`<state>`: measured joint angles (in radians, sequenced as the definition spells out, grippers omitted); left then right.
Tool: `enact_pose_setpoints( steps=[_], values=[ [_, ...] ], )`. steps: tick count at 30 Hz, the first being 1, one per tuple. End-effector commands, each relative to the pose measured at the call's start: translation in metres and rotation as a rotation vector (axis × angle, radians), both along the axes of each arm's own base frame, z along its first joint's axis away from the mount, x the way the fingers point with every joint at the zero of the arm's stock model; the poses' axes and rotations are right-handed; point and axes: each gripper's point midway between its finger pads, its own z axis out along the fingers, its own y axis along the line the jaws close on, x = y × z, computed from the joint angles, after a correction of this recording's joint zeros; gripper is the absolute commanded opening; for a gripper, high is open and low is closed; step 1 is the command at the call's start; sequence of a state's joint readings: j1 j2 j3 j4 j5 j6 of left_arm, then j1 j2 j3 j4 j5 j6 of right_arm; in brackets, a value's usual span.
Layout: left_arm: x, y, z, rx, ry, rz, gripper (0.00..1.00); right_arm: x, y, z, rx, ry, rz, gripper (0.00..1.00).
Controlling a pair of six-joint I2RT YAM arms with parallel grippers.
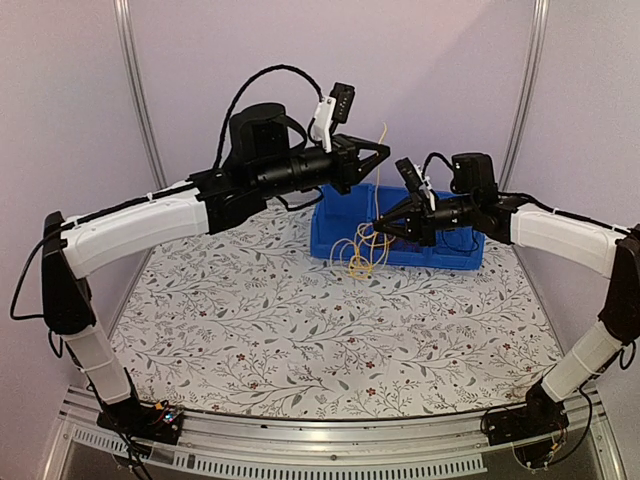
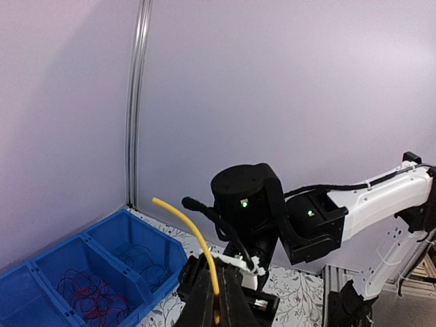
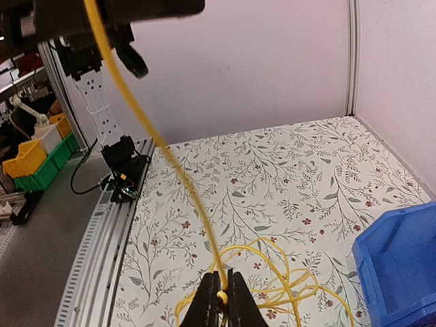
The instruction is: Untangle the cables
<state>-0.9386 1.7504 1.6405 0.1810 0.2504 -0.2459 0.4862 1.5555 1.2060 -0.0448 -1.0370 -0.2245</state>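
A yellow cable (image 1: 365, 250) runs up from a loose tangle of loops hanging in front of the blue bin (image 1: 440, 256). My left gripper (image 1: 385, 152) is raised high above the bin's left end and is shut on the cable's upper part (image 2: 194, 231), whose free end sticks up past the fingers (image 2: 218, 300). Lower down, my right gripper (image 1: 378, 224) is shut on the same yellow cable (image 3: 177, 177) just above the loops (image 3: 293, 286). Thin red cables (image 2: 88, 293) lie in a compartment of the blue bin (image 2: 102, 245).
The blue bin (image 3: 402, 259) sits at the back of the floral table mat (image 1: 300, 330). A metal rail (image 1: 320, 435) runs along the near edge. The right arm's wrist (image 2: 252, 204) is close in front of the left gripper. Yellow and green crates (image 3: 34, 153) stand off the table.
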Motion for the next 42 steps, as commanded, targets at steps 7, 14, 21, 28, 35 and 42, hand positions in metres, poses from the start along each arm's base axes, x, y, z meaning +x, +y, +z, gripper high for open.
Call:
enact_pose_setpoints(
  steps=[7,14,21,28,35,42],
  values=[
    [-0.058,0.047,0.179,-0.256,-0.311,0.000,0.00,0.043,-0.033,-0.125,-0.175,0.271,-0.143,0.28],
    [-0.074,0.066,0.224,-0.325,-0.391,0.018,0.00,0.045,-0.038,-0.164,-0.224,0.363,-0.146,0.14],
    [-0.062,0.059,0.199,-0.284,-0.352,0.051,0.00,0.021,-0.045,-0.076,-0.133,0.114,-0.053,0.46],
    [-0.060,0.046,0.173,-0.277,-0.292,0.021,0.00,-0.034,-0.036,0.033,-0.004,-0.101,0.094,0.73],
    [-0.058,0.036,0.161,-0.260,-0.280,0.018,0.00,-0.040,0.000,0.030,-0.045,-0.055,0.107,0.74],
    [-0.056,0.036,0.163,-0.266,-0.296,0.049,0.00,-0.012,-0.002,0.015,-0.118,-0.061,-0.057,0.70]
  ],
)
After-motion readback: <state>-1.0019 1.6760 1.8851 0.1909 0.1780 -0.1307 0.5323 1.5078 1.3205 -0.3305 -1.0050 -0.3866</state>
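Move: The left hand holds the yellow cable near its end, with the tangled loops some 19 cm below and 3 cm to its left. The right hand's nearly shut fingers hold the strand just above those loops, whose middle lies about 5 cm below and 3 cm to the left. From the right hand, the red cables in the box's middle compartment lie roughly 20 cm ahead, 8 cm to the right and 26 cm below. Straight up first, the left hand carries its pinched cable end some 23 cm higher, tilting, then sinks about 8 cm and stays there. The right hand meanwhile dips about 17 cm and slightly forward with its fingers slackening, then spreads them wide, lets go of the strand and climbs past its starting height, drawing back, before easing down close to where it began. ##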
